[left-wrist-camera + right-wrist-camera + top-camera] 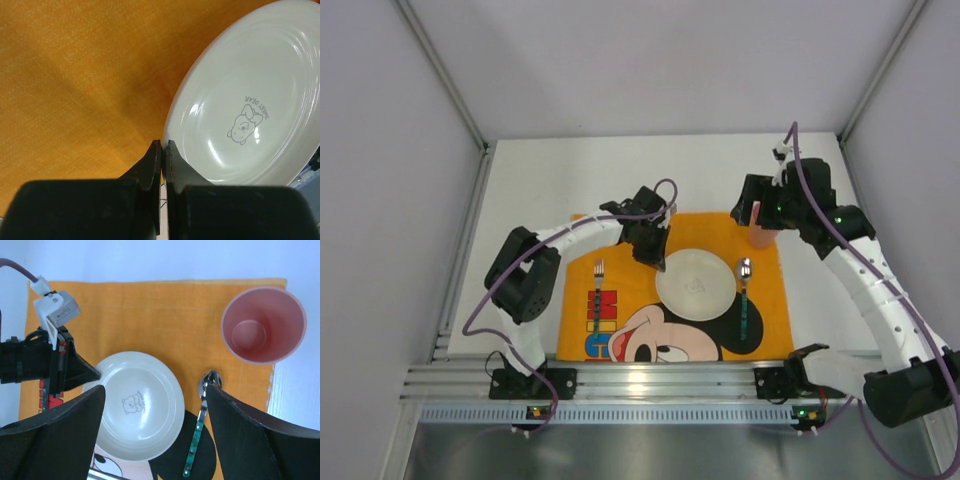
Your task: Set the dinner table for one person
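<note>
The white dinner table [530,200] carries an orange Mickey Mouse placemat [620,330]. On the mat lie a white plate [697,283] with a bear print, a fork [598,290] to its left and a green-handled spoon [744,300] to its right. A pink cup [762,236] stands upright at the mat's far right corner. My left gripper [163,145] is shut on the plate's [250,100] far-left rim. My right gripper [155,390] hangs open and empty, high over the plate [137,405], spoon [199,432] and cup [263,325].
Grey walls enclose the table on three sides. An aluminium rail [650,385] with both arm bases runs along the near edge. Bare white tabletop [150,260] lies beyond the mat's far edge and to its left.
</note>
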### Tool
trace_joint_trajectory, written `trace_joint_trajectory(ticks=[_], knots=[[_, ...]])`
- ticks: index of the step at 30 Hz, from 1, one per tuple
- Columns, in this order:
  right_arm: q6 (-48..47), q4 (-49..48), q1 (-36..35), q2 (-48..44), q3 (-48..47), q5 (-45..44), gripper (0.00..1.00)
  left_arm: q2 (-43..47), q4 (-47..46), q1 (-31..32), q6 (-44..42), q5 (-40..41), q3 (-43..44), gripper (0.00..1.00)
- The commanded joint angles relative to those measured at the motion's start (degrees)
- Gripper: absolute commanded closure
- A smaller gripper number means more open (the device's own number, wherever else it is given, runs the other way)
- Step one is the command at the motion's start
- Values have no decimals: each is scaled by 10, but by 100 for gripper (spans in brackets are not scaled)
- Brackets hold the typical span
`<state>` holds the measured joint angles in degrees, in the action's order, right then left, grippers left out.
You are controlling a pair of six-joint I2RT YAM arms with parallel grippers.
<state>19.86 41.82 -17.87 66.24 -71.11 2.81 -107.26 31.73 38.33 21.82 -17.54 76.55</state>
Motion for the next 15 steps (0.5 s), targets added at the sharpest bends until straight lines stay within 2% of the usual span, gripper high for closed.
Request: trace_joint_trajectory(ticks=[1, 10, 12, 13, 14, 15], knots=[[-10, 12, 15, -53, 38, 10, 18, 14, 24, 13, -8, 65, 7, 100], [6, 19, 26, -115, 114, 3, 18, 31, 67, 14, -3, 188, -4, 98], [6, 20, 27, -118, 120, -3, 18, 29, 69, 14, -18, 197, 7, 80], [6, 20, 27, -122, 127, -5, 18, 26, 76, 13, -20, 205, 16, 59], [5, 23, 27, -123, 128, -9, 18, 15, 89, 13, -27, 227, 24, 51], [4, 24, 27, -124, 129, -10, 18, 12, 91, 14, -30, 240, 44, 47]])
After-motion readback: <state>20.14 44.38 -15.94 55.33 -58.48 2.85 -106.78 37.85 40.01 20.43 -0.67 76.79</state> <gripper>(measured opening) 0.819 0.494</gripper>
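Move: The left hand pinches the left rim of the plate, whose middle lies about 9 cm to its right and 4 cm back, barely lower. From this hand the fork is some 18 cm left and 8 cm back, the spoon about 21 cm right and 8 cm back. The open right hand, high up, has the plate about 10 cm left and 8 cm back, the spoon 3 cm right and 11 cm back, and the cup 7 cm right and 3 cm ahead, the plate and spoon over 20 cm below, the cup 16. Still pinching the rim, the left hand carries the plate about 4 cm left towards the fork, sinking some 1.5 cm while its fingers swing about 15 degrees nearer to straight down; near the end they open to about half and let go. The empty right hand, fingers staying wide, drops back and down by 5 cm or so each way and a little right. ##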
